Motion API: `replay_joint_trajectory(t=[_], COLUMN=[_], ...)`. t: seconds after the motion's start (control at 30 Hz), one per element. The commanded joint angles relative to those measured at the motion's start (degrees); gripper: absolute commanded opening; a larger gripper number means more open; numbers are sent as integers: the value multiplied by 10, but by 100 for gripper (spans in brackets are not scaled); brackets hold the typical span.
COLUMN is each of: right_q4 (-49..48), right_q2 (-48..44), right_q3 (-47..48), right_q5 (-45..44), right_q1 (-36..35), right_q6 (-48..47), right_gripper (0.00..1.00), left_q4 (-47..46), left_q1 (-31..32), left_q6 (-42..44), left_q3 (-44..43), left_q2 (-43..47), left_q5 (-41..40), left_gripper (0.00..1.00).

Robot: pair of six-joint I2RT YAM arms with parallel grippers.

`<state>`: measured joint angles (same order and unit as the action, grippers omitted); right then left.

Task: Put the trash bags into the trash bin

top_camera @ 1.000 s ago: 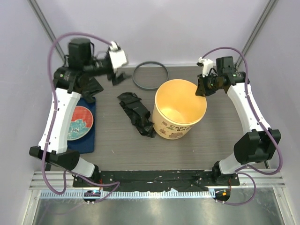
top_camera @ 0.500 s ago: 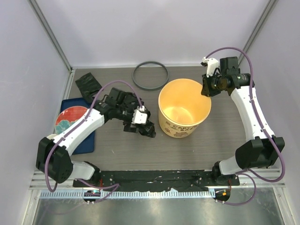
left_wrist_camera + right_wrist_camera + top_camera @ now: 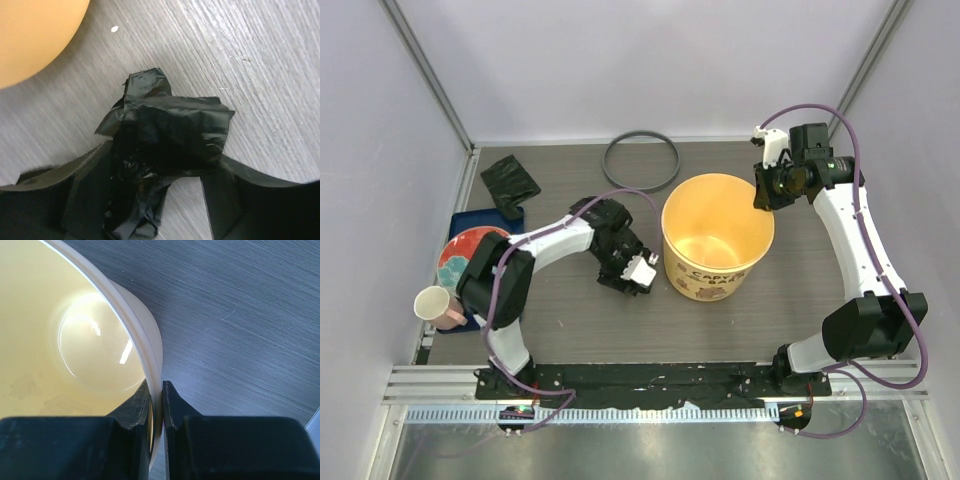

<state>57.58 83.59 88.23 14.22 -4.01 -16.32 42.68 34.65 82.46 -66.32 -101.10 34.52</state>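
Note:
The cream-yellow trash bin (image 3: pixel 708 283) stands upright right of the table's centre, with nothing inside. My right gripper (image 3: pixel 767 190) is shut on its far right rim, one finger inside and one outside, as the right wrist view (image 3: pixel 161 390) shows. A crumpled black trash bag (image 3: pixel 165 145) lies on the table just left of the bin. My left gripper (image 3: pixel 626 280) is low over it, jaws open, with the bag between the fingers (image 3: pixel 260 200). In the top view the bag is mostly hidden under the gripper. A second, folded black bag (image 3: pixel 508 183) lies at the back left.
A dark grey ring (image 3: pixel 640 160) lies flat behind the bin. A blue tray (image 3: pixel 510 225) with a red plate (image 3: pixel 470 255) sits at the left edge, and a small beige cup (image 3: pixel 435 303) stands near it. The bin's side (image 3: pixel 30 35) shows close by in the left wrist view.
My left arm swung from the back left down to the crumpled bag beside the bin. The bin shifted slightly right with my right gripper. The folded bag and the cup are now uncovered.

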Motion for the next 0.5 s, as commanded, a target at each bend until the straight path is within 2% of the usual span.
replay_joint_trajectory(t=[0.0, 0.03, 0.1, 0.13, 0.2, 0.33, 0.37, 0.43, 0.47], right_q4=[-16, -18, -26, -30, -47, -84, -100, -121, -128], right_q2=[-32, -34, -35, -38, -40, -45, -45, -43, -41], right_q3=[12, 11, 7, 5, -5, -20, -22, -25, -27], right_q5=[19, 20, 27, 29, 37, 47, 48, 43, 38], right_q1=[1, 1, 1, 1, 1, -6, -11, -27, -35], right_q6=[9, 8, 10, 12, 24, 47, 52, 74, 80], right_gripper=[1, 1, 1, 1, 1, 1, 1, 1, 1], left_q4=[92, 122, 131, 137, 121, 112, 106, 24, -25], left_q1=[9, 9, 2, -2, -26, -86, -111, -134, -150], left_q6=[-2, -30, -75, -104, -161, -276, -338, -426, -530], left_q3=[-93, -108, -133, -139, -166, -272, -329, -379, -412], left_q2=[-49, -49, -5, 23, 103, 165, 165, 167, 170], left_q5=[-16, -21, -13, -5, 28, 79, 88, 89, 88], left_gripper=[58, 38, 19, 4, 0, 0, 0, 0, 0])
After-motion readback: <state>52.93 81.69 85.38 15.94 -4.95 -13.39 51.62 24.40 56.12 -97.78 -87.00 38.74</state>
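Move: The left hand is just above the table at the near right end of the black trash bag, whose middle lies about 6 cm ahead, 4 cm left and a shade lower. The bin stands some 15 cm right and 4 cm ahead, its middle 7 cm higher. The loose ring lies roughly 30 cm ahead, neither left nor right. From the right hand on its rim, the bin's middle is 7 cm left, 4 cm back, 10 cm down; the bag some 26 cm left, 2 cm back, 21 cm down. The left fingers shut from nearly wide open and pinch the black bag's near end low over the table, then the hand lifts it steeply, some 27 cm up and about 7 cm forward beside the bin, the fingers swinging roughly 35 degrees from steeply down towards forward-right. The right hand keeps its pinch on the bin's rim and late on shifts about 1 cm left. ##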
